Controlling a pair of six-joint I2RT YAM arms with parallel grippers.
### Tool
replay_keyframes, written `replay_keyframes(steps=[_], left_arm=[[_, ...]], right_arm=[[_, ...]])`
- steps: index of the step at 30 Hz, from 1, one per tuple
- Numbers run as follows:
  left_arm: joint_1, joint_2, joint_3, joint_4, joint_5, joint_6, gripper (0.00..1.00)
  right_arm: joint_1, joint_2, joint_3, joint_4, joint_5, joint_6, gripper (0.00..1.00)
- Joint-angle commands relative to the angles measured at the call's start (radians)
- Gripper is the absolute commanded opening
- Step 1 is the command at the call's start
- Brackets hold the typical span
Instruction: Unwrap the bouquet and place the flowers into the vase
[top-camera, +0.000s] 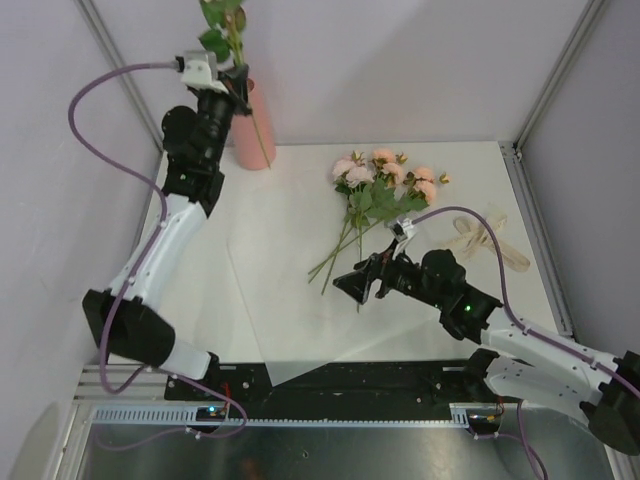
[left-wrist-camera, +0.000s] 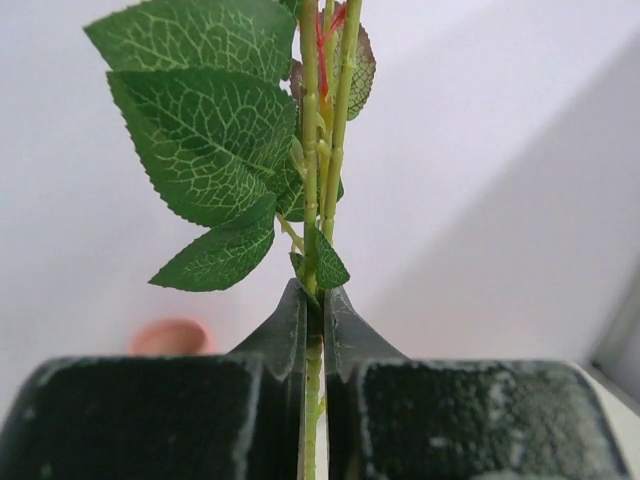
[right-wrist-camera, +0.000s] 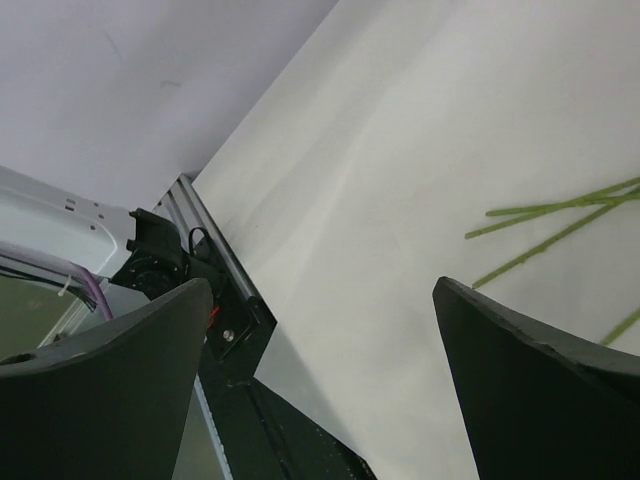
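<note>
My left gripper is raised at the back left, shut on one flower stem with green leaves. The stem's lower part slants across the front of the salmon-pink vase, outside it. The vase rim shows blurred at the lower left of the left wrist view. The other flowers, pale pink roses, lie loose on the table with their stems pointing toward my right gripper. That gripper stands open well above the table beside the stem ends, with nothing between its jaws.
A cream ribbon lies on the table at the right. A translucent sheet lies flat on the middle of the table. White walls and metal frame posts enclose the back and sides. A black rail runs along the near edge.
</note>
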Motion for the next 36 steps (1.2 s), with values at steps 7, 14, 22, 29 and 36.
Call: replay_keyframes(steps=[7, 14, 22, 29, 36], left_arm=[[0.156, 0.367, 0.47, 0.348, -0.034, 0.038, 0.0], [0.21, 0.577, 0.705, 0.461, 0.021, 0.056, 0.0], [0.223, 0.744, 0.819, 0.486, 0.066, 0.078, 0.0], [0.224, 0.82, 0.782, 0.486, 0.05, 0.082, 0.0], [0.226, 0.841, 0.657, 0.48, 0.037, 0.084, 0.08]], right_arm=[[0.013, -0.119, 0.026, -0.14, 0.111, -0.006, 0.99], [0.017, -0.131, 0.061, -0.205, 0.102, -0.001, 0.99], [0.017, -0.156, 0.112, -0.314, 0.122, -0.035, 0.99], [0.018, -0.154, 0.113, -0.315, 0.133, -0.021, 0.99], [0.018, -0.145, 0.137, -0.332, 0.113, -0.005, 0.99]])
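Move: The pink vase stands roughly 23 cm ahead of the left hand and 5 cm to its left, its middle some 34 cm lower; this hand already holds upright flower stems. The loose flowers lie on the table about 10 cm farther out than the left hand, 31 cm to its right and 47 cm below. From the right hand the vase is about 50 cm ahead, 29 cm left and 9 cm lower. The flower stems, still pinched in the left fingers, travel about 20 cm forward and some 8 cm left towards the vase, climbing at first, then sinking as the forward reach goes on. The left fingers tip upward, then ease partly back, and swing slightly counter-clockwise. The right hand, empty and open, drifts a few centimetres right. ##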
